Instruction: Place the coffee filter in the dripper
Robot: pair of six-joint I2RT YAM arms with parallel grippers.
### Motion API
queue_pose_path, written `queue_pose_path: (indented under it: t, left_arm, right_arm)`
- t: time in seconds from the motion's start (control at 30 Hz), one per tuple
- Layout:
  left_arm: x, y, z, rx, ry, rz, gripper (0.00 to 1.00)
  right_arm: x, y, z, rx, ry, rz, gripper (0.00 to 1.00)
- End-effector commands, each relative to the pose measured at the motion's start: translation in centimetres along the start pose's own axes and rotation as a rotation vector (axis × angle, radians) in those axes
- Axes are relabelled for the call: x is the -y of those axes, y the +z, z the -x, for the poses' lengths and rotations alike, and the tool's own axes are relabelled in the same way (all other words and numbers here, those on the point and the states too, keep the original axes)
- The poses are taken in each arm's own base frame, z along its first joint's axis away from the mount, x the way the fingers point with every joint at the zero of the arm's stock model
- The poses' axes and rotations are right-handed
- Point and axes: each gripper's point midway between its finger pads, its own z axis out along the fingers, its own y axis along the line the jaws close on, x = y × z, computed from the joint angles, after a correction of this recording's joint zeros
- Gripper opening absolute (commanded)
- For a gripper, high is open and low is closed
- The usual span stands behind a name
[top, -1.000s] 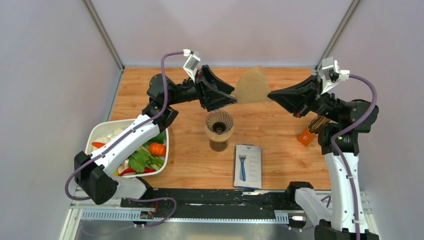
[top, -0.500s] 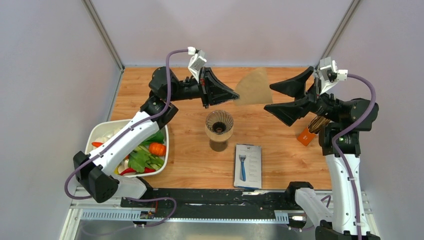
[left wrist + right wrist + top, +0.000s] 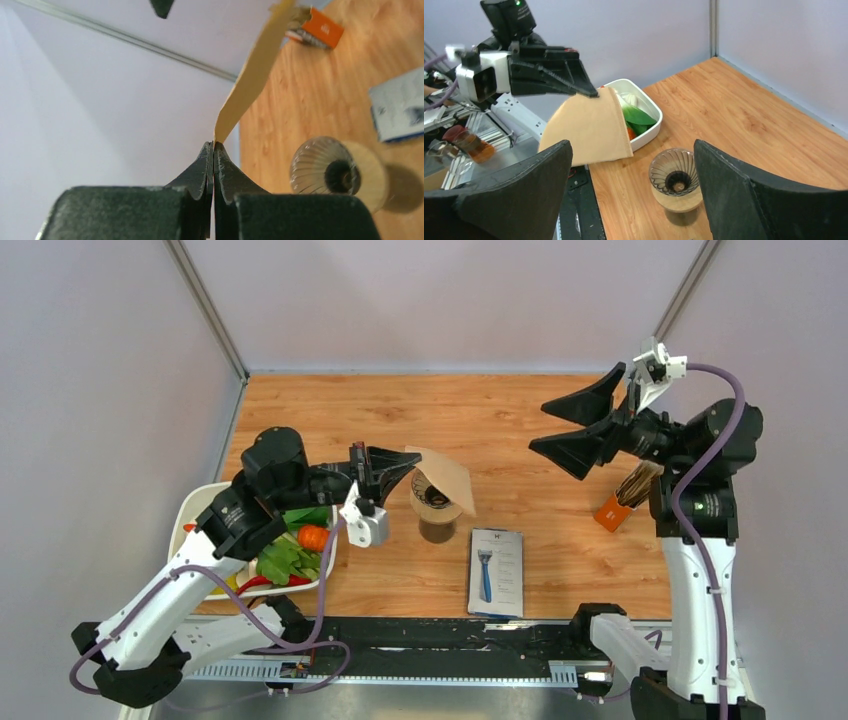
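The coffee filter (image 3: 448,478) is a flat light-tan paper fan, held in the air above the dripper (image 3: 433,510), hiding part of its rim from above. My left gripper (image 3: 405,458) is shut on the filter's tip. In the left wrist view the filter (image 3: 252,70) rises edge-on from the closed jaws, with the ribbed dripper (image 3: 334,172) to the right. My right gripper (image 3: 575,426) is open and empty, raised at the right. In the right wrist view the filter (image 3: 589,131) hangs left of the dripper (image 3: 674,176).
A white tray (image 3: 196,503) of vegetables lies at the left under the left arm. A razor package (image 3: 496,572) lies just in front of the dripper. An orange holder with brown sticks (image 3: 622,502) stands at the right edge.
The right gripper opened and let go of the filter, then drew back right. The left arm swung down toward the near side, carrying the filter from the far middle to just above the dripper.
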Motion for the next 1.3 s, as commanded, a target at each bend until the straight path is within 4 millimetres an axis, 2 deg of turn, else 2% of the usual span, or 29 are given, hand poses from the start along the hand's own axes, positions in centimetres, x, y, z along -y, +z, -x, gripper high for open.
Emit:
queue_pose_path:
  t: [0.0, 0.07, 0.1, 0.13, 0.17, 0.2, 0.23, 0.27, 0.37, 0.5, 0.7, 0.83, 0.93, 1.17, 1.27]
  left_arm:
    - [1.7, 0.4, -3.7, -0.160, 0.419, -0.174, 0.00]
    - [1.5, 0.4, -3.7, -0.167, 0.511, -0.173, 0.00]
    - [2.2, 0.6, -4.3, -0.171, 0.563, -0.189, 0.00]
    - [1.5, 0.5, -3.5, -0.156, 0.621, -0.151, 0.00]
    - [2.5, 0.8, -4.0, -0.145, 0.680, -0.167, 0.00]
    - [1.9, 0.7, -3.1, -0.124, 0.742, -0.127, 0.00]
    - [3.0, 1.0, -3.1, -0.090, 0.811, -0.145, 0.00]
    - [2.6, 0.7, -2.2, -0.064, 0.864, -0.113, 0.00]
    - [4.7, 0.9, -0.6, 0.066, 1.039, -0.122, 0.00]
    - [6.1, 0.7, 2.3, 0.203, 1.197, -0.105, 0.00]
    - [7.1, 0.4, 5.4, 0.332, 1.319, -0.074, 0.00]
    - [8.0, 0.3, 5.9, 0.379, 1.354, -0.078, 0.00]
    - [8.9, 0.4, 5.9, 0.407, 1.385, -0.072, 0.00]
    - [9.6, 0.4, 6.2, 0.451, 1.404, -0.061, 0.00]
    - [9.5, 0.4, 6.4, 0.451, 1.421, -0.044, 0.00]
  right_arm:
    - [2.3, 0.3, 0.4, -0.034, -0.103, -0.130, 0.93]
    - [2.8, 0.6, -0.3, -0.062, -0.104, -0.156, 0.92]
    - [3.3, 0.7, -0.9, -0.082, -0.088, -0.168, 0.93]
    - [3.5, 0.8, -1.7, -0.105, -0.063, -0.165, 0.94]
    - [3.7, 1.0, -2.6, -0.127, -0.034, -0.150, 0.96]
    - [3.4, 1.2, -3.5, -0.146, -0.009, -0.112, 0.98]
    - [2.4, 1.5, -4.2, -0.164, -0.003, -0.043, 0.99]
    - [2.2, 1.7, -4.7, -0.174, -0.010, -0.020, 1.00]
    - [0.7, 2.7, -6.4, -0.219, -0.048, 0.100, 1.00]
    - [-1.4, 4.3, -8.5, -0.292, -0.059, 0.216, 1.00]
    - [-4.7, 5.2, -10.6, -0.348, -0.102, 0.330, 1.00]
    - [-6.2, 5.5, -12.4, -0.400, -0.134, 0.373, 0.98]
    - [-6.5, 5.6, -13.4, -0.430, -0.123, 0.389, 0.95]
    - [-7.1, 5.6, -14.6, -0.458, -0.054, 0.431, 0.75]
    - [-7.3, 5.3, -15.6, -0.479, 0.004, 0.438, 0.73]
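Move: The left hand already pinches the coffee filter by one edge; the dripper it is meant for stands about 10 cm ahead, 3 cm to the right and some 19 cm below. The empty, open right hand goes for that filter, whose middle is roughly 13 cm to its left, 4 cm back and 8 cm lower, with the dripper about 13 cm left, 8 cm ahead and 24 cm down. The booklet lies nearly under the right hand, 3 cm back and 38 cm down. Keeping its pinch on the filter, the left hand first dips with a slight reach forward, then draws back to end some 8 cm back and 7 cm lower on the dripper's near side, rolling about 55 degrees roughly around its fingers so that its forward side comes up and the filter swings downward. The right hand, after a short push forward, sweeps down, left and back towards the filter's free side, sinking some 12 cm while it turns counter-clockwise and tilts its left side down, and its wide-open fingers start to close near the filter, without a clear touch yet. ##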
